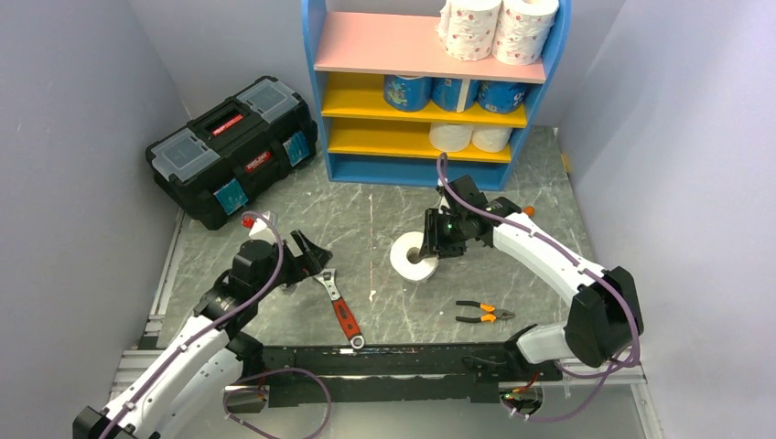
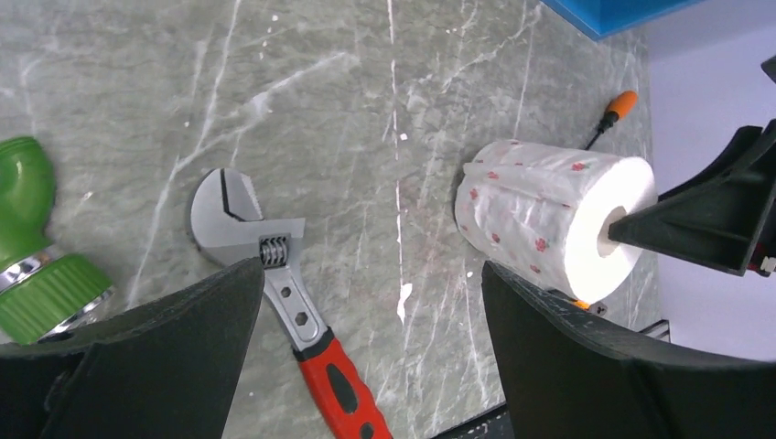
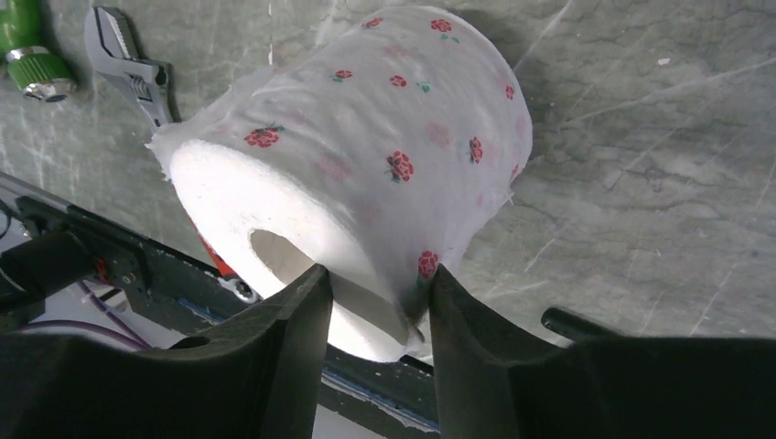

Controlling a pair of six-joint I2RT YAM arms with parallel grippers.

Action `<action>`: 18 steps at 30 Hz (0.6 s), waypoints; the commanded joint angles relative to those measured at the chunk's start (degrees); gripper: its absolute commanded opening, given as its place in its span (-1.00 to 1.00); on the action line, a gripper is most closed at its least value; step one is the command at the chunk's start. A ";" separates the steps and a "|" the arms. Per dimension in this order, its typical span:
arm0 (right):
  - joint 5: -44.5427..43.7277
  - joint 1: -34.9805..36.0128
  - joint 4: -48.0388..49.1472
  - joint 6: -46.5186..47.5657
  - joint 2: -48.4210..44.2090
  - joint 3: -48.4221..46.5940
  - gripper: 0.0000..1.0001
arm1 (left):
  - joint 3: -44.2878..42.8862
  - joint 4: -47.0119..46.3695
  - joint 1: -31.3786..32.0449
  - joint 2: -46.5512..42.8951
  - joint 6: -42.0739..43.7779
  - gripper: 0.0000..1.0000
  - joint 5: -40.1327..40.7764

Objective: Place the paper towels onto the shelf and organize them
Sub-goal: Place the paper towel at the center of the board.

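A pink-dotted paper towel roll [image 1: 414, 256] [image 3: 366, 137] [image 2: 540, 215] stands upright low at the table's middle. My right gripper [image 1: 430, 242] [image 3: 377, 274] is partly open around its wall, one finger inside the hollow core and the other outside. The shelf [image 1: 314, 82] stands at the back. It holds two pink-dotted rolls [image 1: 499, 27] on the pink board, blue-wrapped rolls [image 1: 453, 91] on the upper yellow board and plain white rolls [image 1: 471, 137] on the lower one. My left gripper [image 1: 311, 261] [image 2: 368, 274] hangs open and empty over the wrench.
A red-handled wrench [image 1: 339, 306] [image 2: 274, 274] lies left of the roll. Orange pliers [image 1: 483, 314] lie near the front. A black toolbox [image 1: 233, 146] sits at the back left. A green nozzle [image 2: 32, 247] lies by the left gripper. An orange-handled screwdriver [image 2: 620, 105] lies beyond the roll.
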State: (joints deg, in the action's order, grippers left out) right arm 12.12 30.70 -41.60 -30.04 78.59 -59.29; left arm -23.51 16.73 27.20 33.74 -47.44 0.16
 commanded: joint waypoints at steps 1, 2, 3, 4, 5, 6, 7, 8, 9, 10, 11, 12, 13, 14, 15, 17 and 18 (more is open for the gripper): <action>0.86 -0.21 2.59 -0.65 -0.71 -0.50 0.05 | 0.17 -8.74 0.60 1.26 3.32 0.91 -3.96; 0.09 -0.20 2.06 -0.49 -1.15 -0.82 0.20 | 0.18 -9.22 0.85 1.63 3.58 0.92 -3.78; -0.65 -0.28 1.55 -0.34 -1.61 -1.19 0.31 | 0.17 -9.51 1.24 1.89 3.77 0.92 -3.41; -1.60 -0.21 1.02 -0.14 -2.22 -1.58 0.41 | -0.02 -9.58 1.40 2.23 3.92 0.92 -3.09; -2.65 -0.23 0.43 0.02 -2.79 -2.08 0.49 | -0.22 -9.60 1.61 2.55 4.12 0.93 -2.85; -3.72 -0.25 -0.40 0.40 -3.35 -2.84 0.54 | -0.48 -9.56 1.76 3.04 4.31 0.92 -2.82; -5.48 -0.23 -1.33 0.83 -3.95 -3.95 0.57 | -0.71 -9.44 1.87 3.41 4.43 0.93 -2.67; -7.07 -0.09 -2.13 1.21 -4.76 -4.83 0.57 | -1.00 -9.20 1.95 3.64 4.46 0.93 -2.55; -8.14 0.10 -2.28 1.89 -5.86 -5.21 0.57 | -1.16 -9.11 1.92 3.88 4.46 0.93 -2.51; -8.97 0.43 -1.28 2.94 -7.41 -5.30 0.56 | -1.26 -8.90 1.91 4.07 4.58 0.93 -2.60; -9.55 1.01 -0.40 4.33 -9.01 -4.86 0.56 | -1.35 -8.64 1.96 3.99 4.70 0.93 -2.66; -9.56 1.56 1.71 6.09 -10.87 -4.25 0.54 | -1.32 -8.24 1.98 3.79 4.91 0.92 -2.57; -9.28 2.37 3.32 8.37 -12.50 -3.59 0.54 | -1.28 -7.59 2.01 3.39 5.10 0.92 -2.26; -9.30 3.63 5.10 10.74 -13.66 -2.97 0.54 | -1.21 -7.00 2.02 2.91 5.19 0.92 -2.01; -9.99 5.17 6.63 13.01 -14.41 -2.42 0.54 | -1.08 -6.51 2.02 2.30 5.27 0.92 -1.71; -9.23 9.00 9.41 18.21 -14.89 -0.74 0.54 | -0.79 -5.65 2.00 0.85 5.34 0.93 -1.50; -7.69 10.35 10.13 21.15 -14.24 -0.37 0.54 | -0.70 -5.11 2.05 0.02 5.34 0.93 -1.36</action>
State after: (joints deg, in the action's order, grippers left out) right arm 3.53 35.90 -38.72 -20.73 64.77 -61.17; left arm -23.35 11.29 28.97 36.42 -43.51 -1.69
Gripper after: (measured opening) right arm 0.771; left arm 0.962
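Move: The right hand, its fingers almost straight under it, pinches the upper rim of the paper towel, which leans with its top towards the robot; the paper towel's middle lies some 3 cm left, 2 cm ahead and 5 cm below. From that hand the wrench lies about 19 cm left and 7 cm back, the pliers 13 cm right and 8 cm back, both 9 cm lower. From the left hand the paper towel lies about 21 cm right, 3 cm ahead and 7 cm below. The right hand stays almost in place while its fingers spread from a pinch to well open and let go of the paper towel's rim, then it pulls up off the top by about 8 cm, the wrist tilting some 25 degrees so that the fingers swing from pointing down to pointing more forward. The left hand, empty and wide open, only edges a centimetre or two to its right, towards the paper towel, and stops there. ##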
